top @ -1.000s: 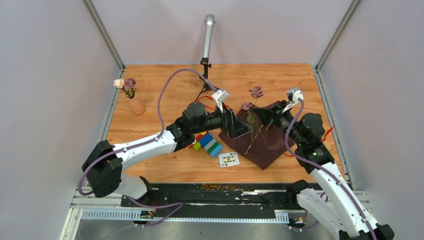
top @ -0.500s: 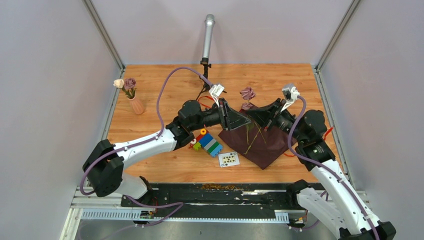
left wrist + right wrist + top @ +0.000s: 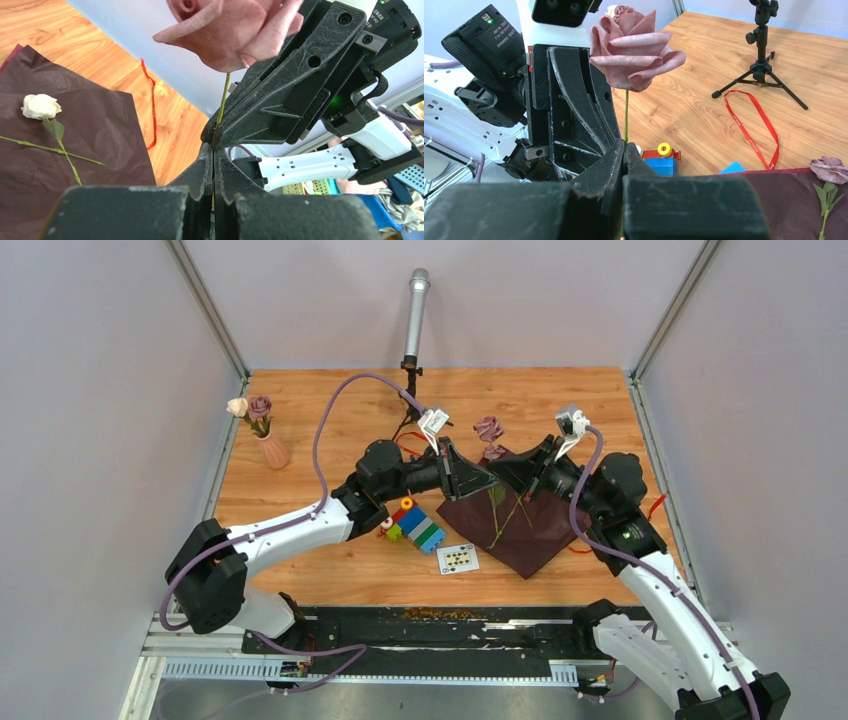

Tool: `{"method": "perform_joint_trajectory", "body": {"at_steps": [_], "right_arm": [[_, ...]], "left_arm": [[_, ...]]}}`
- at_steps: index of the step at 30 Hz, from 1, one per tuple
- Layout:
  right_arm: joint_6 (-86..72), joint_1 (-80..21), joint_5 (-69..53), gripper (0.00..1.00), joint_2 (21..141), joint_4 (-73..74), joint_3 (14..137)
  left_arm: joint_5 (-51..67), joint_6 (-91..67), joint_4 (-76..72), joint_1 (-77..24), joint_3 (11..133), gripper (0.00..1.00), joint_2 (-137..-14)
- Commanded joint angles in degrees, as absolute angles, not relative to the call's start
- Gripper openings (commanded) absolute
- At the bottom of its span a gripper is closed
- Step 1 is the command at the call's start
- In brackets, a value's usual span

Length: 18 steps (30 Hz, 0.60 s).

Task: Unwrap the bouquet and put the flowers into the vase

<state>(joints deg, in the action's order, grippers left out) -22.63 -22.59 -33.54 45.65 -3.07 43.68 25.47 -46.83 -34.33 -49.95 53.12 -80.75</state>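
A dusty purple rose [image 3: 490,427] stands upright above the opened maroon wrap [image 3: 520,535]. My right gripper [image 3: 625,145] is shut on its thin green stem [image 3: 626,112], under the bloom [image 3: 634,47]. My left gripper [image 3: 213,146] is shut on the same stem [image 3: 223,100] just below the right one, tip to tip [image 3: 498,480]. A cream-white rose [image 3: 41,106] and another purple rose [image 3: 830,169] lie on the wrap. The salmon-pink vase [image 3: 272,451] at far left holds two roses [image 3: 250,406].
Coloured toy blocks [image 3: 415,525] and a small dotted card [image 3: 458,558] lie left of the wrap. Red ribbon [image 3: 754,127] loops on the wood near the grey microphone's tripod [image 3: 412,380]. More ribbon [image 3: 655,508] shows by the right arm.
My left gripper rose to the stem and closed on it. The right gripper carried the purple rose a little to the left, meeting the left fingers.
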Motion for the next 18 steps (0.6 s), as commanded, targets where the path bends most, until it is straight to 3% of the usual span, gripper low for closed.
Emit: {"method": "perform_joint_trajectory", "body": {"at_steps": [1,3,8,12,18], "right_arm": [[-22.86,-22.99,-32.28,0.00,45.16,-2.08,47.11],[-20.72,-22.94,-30.89,0.23,44.81,-0.51,47.80],[-18.86,-22.94,-26.77,0.52,43.32,4.49,49.28],[-17.01,-22.94,-23.58,0.63,40.86,6.12,48.77],[-14.55,-22.98,-18.83,0.67,35.69,7.44,45.50]], "left_arm": [[25.16,-42.99,-32.82,-49.75,54.23,0.00,-78.63],[24.66,-41.42,-31.17,-49.59,54.30,0.00,-78.43],[24.69,-37.43,-29.34,-46.48,53.22,0.00,-77.50],[21.85,-25.48,-18.96,-41.76,54.83,0.00,-74.89],[19.74,-11.39,-7.37,-25.84,55.24,0.00,-70.04]]}}
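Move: The pink rose's stem is pinched by both my hands. From my left hand the vase, already holding two flowers, stands some 54 cm to the left, 23 cm ahead and 26 cm below. Low by that way lie the toy blocks, about 15 cm left and 4 cm ahead, and the red ribbon, 10 cm left and 27 cm ahead. From my right hand the white rose on the wrapping is about 18 cm ahead, 15 cm right and 31 cm down; the other pink rose, 26 cm ahead, 6 cm right. I open my right fingers about two-thirds, let go of the stem and back off some 3 cm to the right and slightly up, turning about 10 degrees clockwise. My left hand keeps its pinch, first sinks a little, then sweeps ever faster forward and left towards the vase, about 14 cm in all, its right-pointing fingers swinging round towards forward and dipping. ##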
